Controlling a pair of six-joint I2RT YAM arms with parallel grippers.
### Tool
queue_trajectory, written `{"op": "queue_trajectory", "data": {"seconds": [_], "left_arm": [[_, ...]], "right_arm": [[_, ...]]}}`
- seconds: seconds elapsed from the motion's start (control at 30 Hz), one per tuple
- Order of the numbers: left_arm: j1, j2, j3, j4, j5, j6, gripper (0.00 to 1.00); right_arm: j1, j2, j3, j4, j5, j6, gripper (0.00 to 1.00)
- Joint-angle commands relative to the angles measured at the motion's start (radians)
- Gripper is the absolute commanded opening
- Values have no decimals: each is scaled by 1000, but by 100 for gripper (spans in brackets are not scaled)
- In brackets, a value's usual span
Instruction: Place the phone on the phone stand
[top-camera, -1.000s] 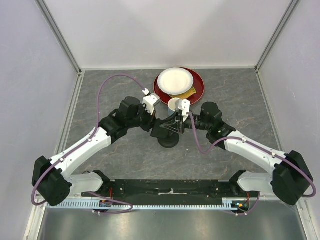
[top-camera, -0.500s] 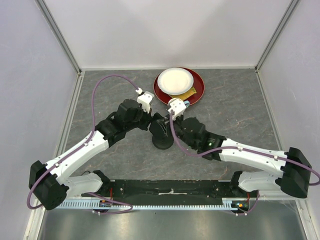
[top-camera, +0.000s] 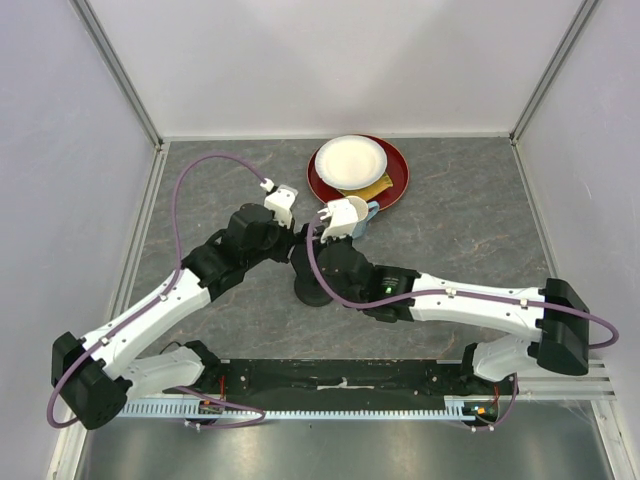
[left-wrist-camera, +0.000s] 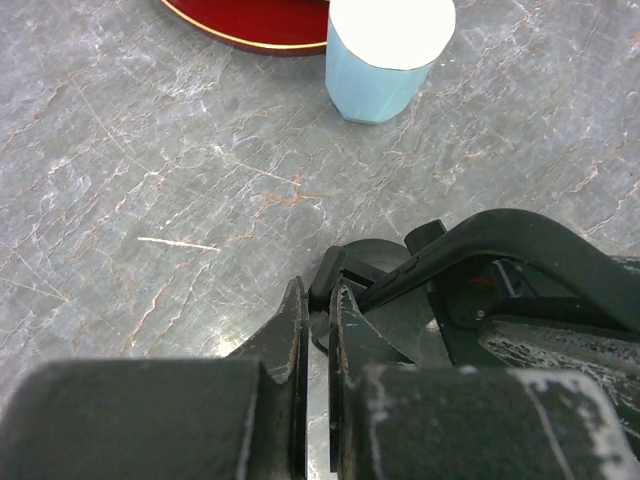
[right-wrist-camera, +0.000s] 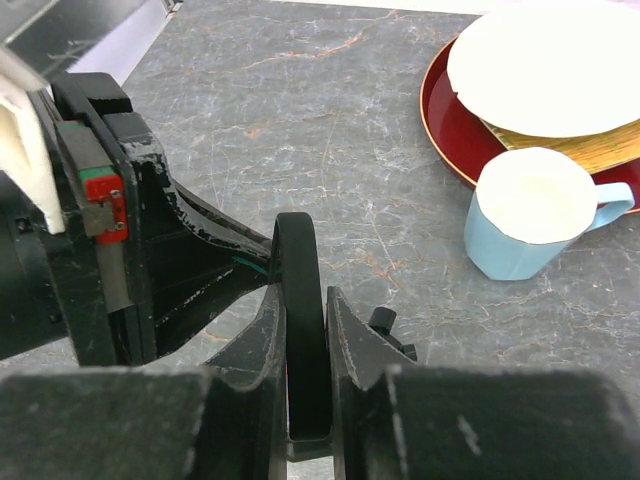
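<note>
The phone (right-wrist-camera: 298, 250), a thin black slab, shows edge-on and upright in the right wrist view, with my right gripper (right-wrist-camera: 301, 295) shut on it. Just right of it, a small black knob of the phone stand (right-wrist-camera: 384, 322) pokes out. From above, the stand's round base (top-camera: 310, 292) lies under both wrists, and the phone is hidden there. My left gripper (left-wrist-camera: 318, 290) is shut to a thin slit. Its tips sit against a rounded black edge beside the right gripper's finger (left-wrist-camera: 500, 235). I cannot tell whether they pinch anything.
A light blue mug (top-camera: 366, 214) (left-wrist-camera: 385, 70) (right-wrist-camera: 530, 225) stands just behind the grippers. Behind it is a red plate (top-camera: 398, 172) bearing a white paper plate (top-camera: 350, 160) and something yellow (top-camera: 378, 186). Metal rails (top-camera: 140, 240) edge the table.
Both wrists have shifted left and toward the near side. The right arm now stretches far across, and the stand's base has slid left with them. The mug is now uncovered.
</note>
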Motion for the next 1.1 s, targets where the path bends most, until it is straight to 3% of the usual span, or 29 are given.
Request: {"op": "queue_trajectory", "data": {"seconds": [0.0, 0.3, 0.73, 0.87, 1.07], "left_arm": [[71, -95, 25, 60, -183, -5, 2], [70, -124, 17, 66, -23, 38, 2], [70, -236, -18, 101, -77, 37, 3], [70, -317, -69, 151, -89, 34, 22], [71, -399, -104, 186, -149, 26, 36]], "right_arm": [[-39, 61, 25, -364, 389, -34, 0], [-39, 68, -28, -214, 251, -167, 0], [-39, 110, -5, -211, 160, -199, 0], [-39, 108, -11, -196, 123, -205, 0], [-39, 108, -24, -165, 64, -204, 0]]}}
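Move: The left gripper still pinches the upper part of the phone stand, whose middle lies about 3 cm to its right, 1 cm back and 6 cm below. From the right gripper, which still holds the upright phone by its edge, the stand's middle is level front to back, 1 cm left and some 8 cm below. The mug stands roughly 12 cm ahead of the left gripper and 12 cm to its right, 8 cm lower. Bring both grippers left together, gently at first, the left still pinching the stand and the right keeping its hold on the phone against it. After some 2.5 cm, open the left fingers about a third and draw them off the stand, left, back and a little up. Carry the right on to about 4 cm in all, turning some 10 degrees counter-clockwise. ##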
